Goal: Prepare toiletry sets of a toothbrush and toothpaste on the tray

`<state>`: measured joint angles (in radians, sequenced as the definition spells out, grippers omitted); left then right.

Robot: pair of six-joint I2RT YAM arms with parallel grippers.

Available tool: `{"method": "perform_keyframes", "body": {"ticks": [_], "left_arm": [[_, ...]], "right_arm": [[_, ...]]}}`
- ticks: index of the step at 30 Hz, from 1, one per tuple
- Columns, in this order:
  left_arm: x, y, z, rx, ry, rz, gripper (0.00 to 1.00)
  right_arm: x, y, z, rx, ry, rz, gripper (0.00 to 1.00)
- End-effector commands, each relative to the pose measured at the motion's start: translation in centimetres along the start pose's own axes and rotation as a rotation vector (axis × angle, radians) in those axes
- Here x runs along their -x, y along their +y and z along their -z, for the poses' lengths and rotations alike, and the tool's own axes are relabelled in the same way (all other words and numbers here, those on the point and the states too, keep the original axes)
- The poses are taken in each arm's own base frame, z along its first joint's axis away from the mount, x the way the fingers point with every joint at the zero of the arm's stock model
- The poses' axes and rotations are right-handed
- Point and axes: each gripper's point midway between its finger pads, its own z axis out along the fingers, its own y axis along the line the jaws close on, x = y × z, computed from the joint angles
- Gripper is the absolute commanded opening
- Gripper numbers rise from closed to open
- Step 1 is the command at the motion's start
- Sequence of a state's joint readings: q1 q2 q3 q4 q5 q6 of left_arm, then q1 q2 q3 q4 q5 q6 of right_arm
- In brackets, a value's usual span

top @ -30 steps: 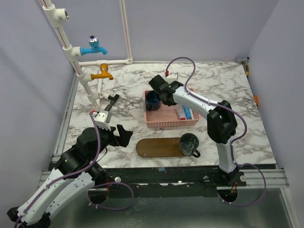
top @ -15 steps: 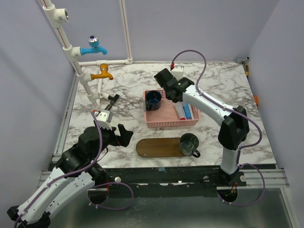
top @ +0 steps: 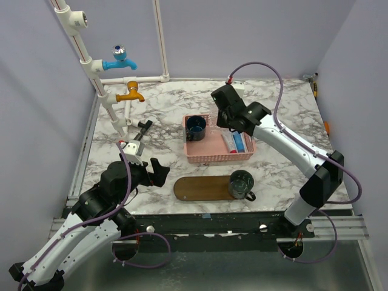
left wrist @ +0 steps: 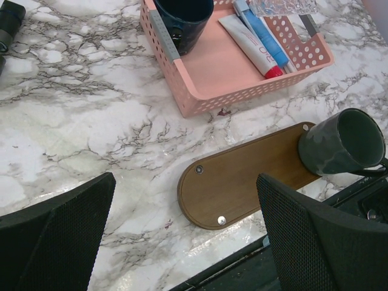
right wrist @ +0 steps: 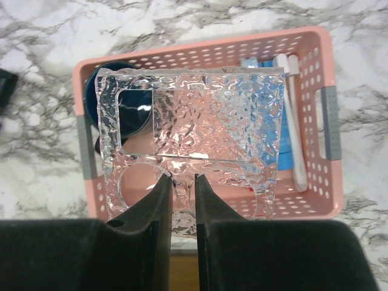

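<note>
The dark wooden tray (top: 203, 188) (left wrist: 242, 182) lies near the front edge, with a dark green mug (top: 241, 183) (left wrist: 342, 142) on its right end. Behind it stands the pink basket (top: 217, 154) (right wrist: 206, 45). Inside lie the toothpaste (top: 230, 143) (left wrist: 248, 45), a blue tube (left wrist: 267, 39), a white toothbrush (right wrist: 294, 127) and a dark blue mug (top: 196, 128). Over the basket, my right gripper (top: 225, 115) (right wrist: 179, 182) is shut on a clear textured plastic plate (right wrist: 206, 127) with cutouts. Left of the tray, my left gripper (top: 154, 173) (left wrist: 188, 236) hangs open with nothing in it.
White pipes with a blue tap (top: 119, 59) and an orange tap (top: 131, 93) rise at the back left. A black object (top: 144, 127) lies near the pipe's foot. The table's front edge (left wrist: 254, 267) runs just below the tray.
My right gripper has risen from beside the blue mug, closing slightly on the clear plate. The left arm has not moved.
</note>
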<state>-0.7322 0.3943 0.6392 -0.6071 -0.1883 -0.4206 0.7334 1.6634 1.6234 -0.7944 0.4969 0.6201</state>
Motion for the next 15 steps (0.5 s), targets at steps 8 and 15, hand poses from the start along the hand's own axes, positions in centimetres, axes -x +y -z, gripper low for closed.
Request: {"method": "perform_keyframes", "body": {"ticks": [8,15], "left_arm": [[0.2,0.7,-0.1,0.031,-0.011,-0.014,0.99],[0.3,0.4,0.1,0.015,-0.016,-0.012,0.99]], "right_arm": [[-4.3,4.3,5.3,0.203,0.073,-0.027,0.0],[-8.1,4.9,8.0,0.215,0.099,-0.012,0.0]]}}
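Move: The right hand holds the clear plastic holder about 20 cm above the table, over the basket, whose middle is 3 cm ahead and 1 cm right. The brown tray lies some 17 cm back and 2 cm left; the green mug on it stands 16 cm back, 9 cm right. In the basket, the blue mug is 6 cm ahead, 9 cm left, the toothpaste tubes 3 cm ahead, 7 cm right. From the left hand the tray is 3 cm ahead, 17 cm right. Still pinching the clear holder by its near edge, the right hand swings it back off the middle of the basket towards the brown tray, about 9 cm back and 5 cm to the left, staying almost level. On the way the wrist turns roughly 10 degrees counter-clockwise and tips slightly further down; the fingers keep their grip. ##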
